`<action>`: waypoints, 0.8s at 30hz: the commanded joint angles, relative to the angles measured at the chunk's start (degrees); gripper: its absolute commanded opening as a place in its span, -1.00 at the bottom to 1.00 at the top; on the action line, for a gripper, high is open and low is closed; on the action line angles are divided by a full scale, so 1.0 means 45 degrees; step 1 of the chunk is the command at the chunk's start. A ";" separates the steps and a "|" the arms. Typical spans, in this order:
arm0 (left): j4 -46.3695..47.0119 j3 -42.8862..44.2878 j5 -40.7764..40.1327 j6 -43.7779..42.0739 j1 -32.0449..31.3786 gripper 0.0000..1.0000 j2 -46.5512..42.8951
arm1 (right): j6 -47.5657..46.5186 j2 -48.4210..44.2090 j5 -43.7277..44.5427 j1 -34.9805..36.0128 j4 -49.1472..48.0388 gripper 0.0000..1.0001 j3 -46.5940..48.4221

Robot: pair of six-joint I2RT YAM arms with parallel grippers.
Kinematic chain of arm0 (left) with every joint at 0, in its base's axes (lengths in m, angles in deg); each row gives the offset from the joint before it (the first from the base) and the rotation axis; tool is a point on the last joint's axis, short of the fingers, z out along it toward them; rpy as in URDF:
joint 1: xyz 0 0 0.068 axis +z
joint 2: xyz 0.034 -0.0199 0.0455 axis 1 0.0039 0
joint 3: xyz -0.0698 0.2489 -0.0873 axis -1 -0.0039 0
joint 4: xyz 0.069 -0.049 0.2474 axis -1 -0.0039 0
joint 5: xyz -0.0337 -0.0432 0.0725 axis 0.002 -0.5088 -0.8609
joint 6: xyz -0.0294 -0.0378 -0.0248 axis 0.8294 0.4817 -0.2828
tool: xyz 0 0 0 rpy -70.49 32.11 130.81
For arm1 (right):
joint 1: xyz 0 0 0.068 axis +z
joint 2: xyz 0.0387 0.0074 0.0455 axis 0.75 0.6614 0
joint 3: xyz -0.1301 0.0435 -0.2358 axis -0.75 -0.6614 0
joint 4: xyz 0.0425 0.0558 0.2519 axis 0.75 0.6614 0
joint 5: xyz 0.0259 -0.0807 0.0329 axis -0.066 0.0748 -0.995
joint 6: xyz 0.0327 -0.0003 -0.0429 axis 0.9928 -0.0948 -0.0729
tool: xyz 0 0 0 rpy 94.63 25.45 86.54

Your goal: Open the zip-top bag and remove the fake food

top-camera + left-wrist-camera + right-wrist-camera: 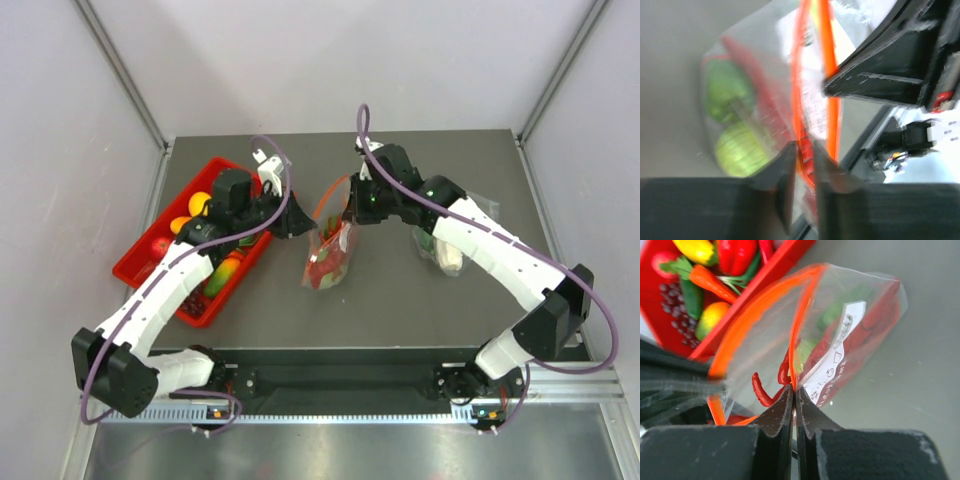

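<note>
The zip-top bag (330,250) hangs between my two grippers over the middle of the table, its red-orange strip (747,320) pulled apart into a wide mouth. Fake food lies inside: a pale green cabbage (742,150), a darker green piece (725,92) and red chilies (760,390). My right gripper (350,205) (793,388) is shut on the right lip of the bag at the strip. My left gripper (303,222) (804,147) is at the left lip, its jaws a narrow gap apart with the strip (799,90) running between them.
A red tray (135,265) of toy fruit and vegetables stands at the left, also in the right wrist view (785,260). A second clear bag (448,250) lies under my right forearm. A white paper label (840,350) sits inside the held bag.
</note>
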 commanded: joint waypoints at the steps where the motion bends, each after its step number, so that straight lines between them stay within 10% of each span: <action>1: 0.1911 0.0090 0.1028 0.0648 0.0056 -0.42 -0.0536 | 0.0549 -0.0544 -0.0469 -0.0011 -0.1822 -1.00 0.0150; 4: 0.1680 0.0422 0.1069 0.0220 0.0056 0.20 -0.0750 | 0.1018 -0.0506 -0.0022 0.0008 -0.2233 -1.00 0.0325; 7: 0.1057 0.0657 0.0991 -0.0327 0.0056 0.38 -0.1101 | 0.1234 -0.0292 0.0312 0.0008 -0.2448 -1.00 0.0676; 24: -0.2113 0.0423 -0.0494 -0.1266 -0.0568 0.43 -0.2003 | 0.1332 0.0998 0.1270 0.0145 -0.2448 -1.00 0.2181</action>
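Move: The fake lobster in the clear bag hangs about 10 cm below my left hand and some 4 cm to its right, neither ahead nor behind. The left end of the bag's orange zip rim is at my left fingertips. From my right hand, which pinches the far side of the rim, the lobster lies about 3 cm back, 4 cm left and 9 cm down. The red tray's middle is roughly 28 cm left of my left hand, 5 cm farther out and 20 cm below. I spread my left fingers wide and let go of the zip rim, lifting the left hand about 4 cm and then drawing it back some 4 cm, slightly left, with its tips tilting up a little. Meanwhile my right hand keeps its pinch and carries the bag about 4 cm forward, rising and edging left, with a slight clockwise turn. ##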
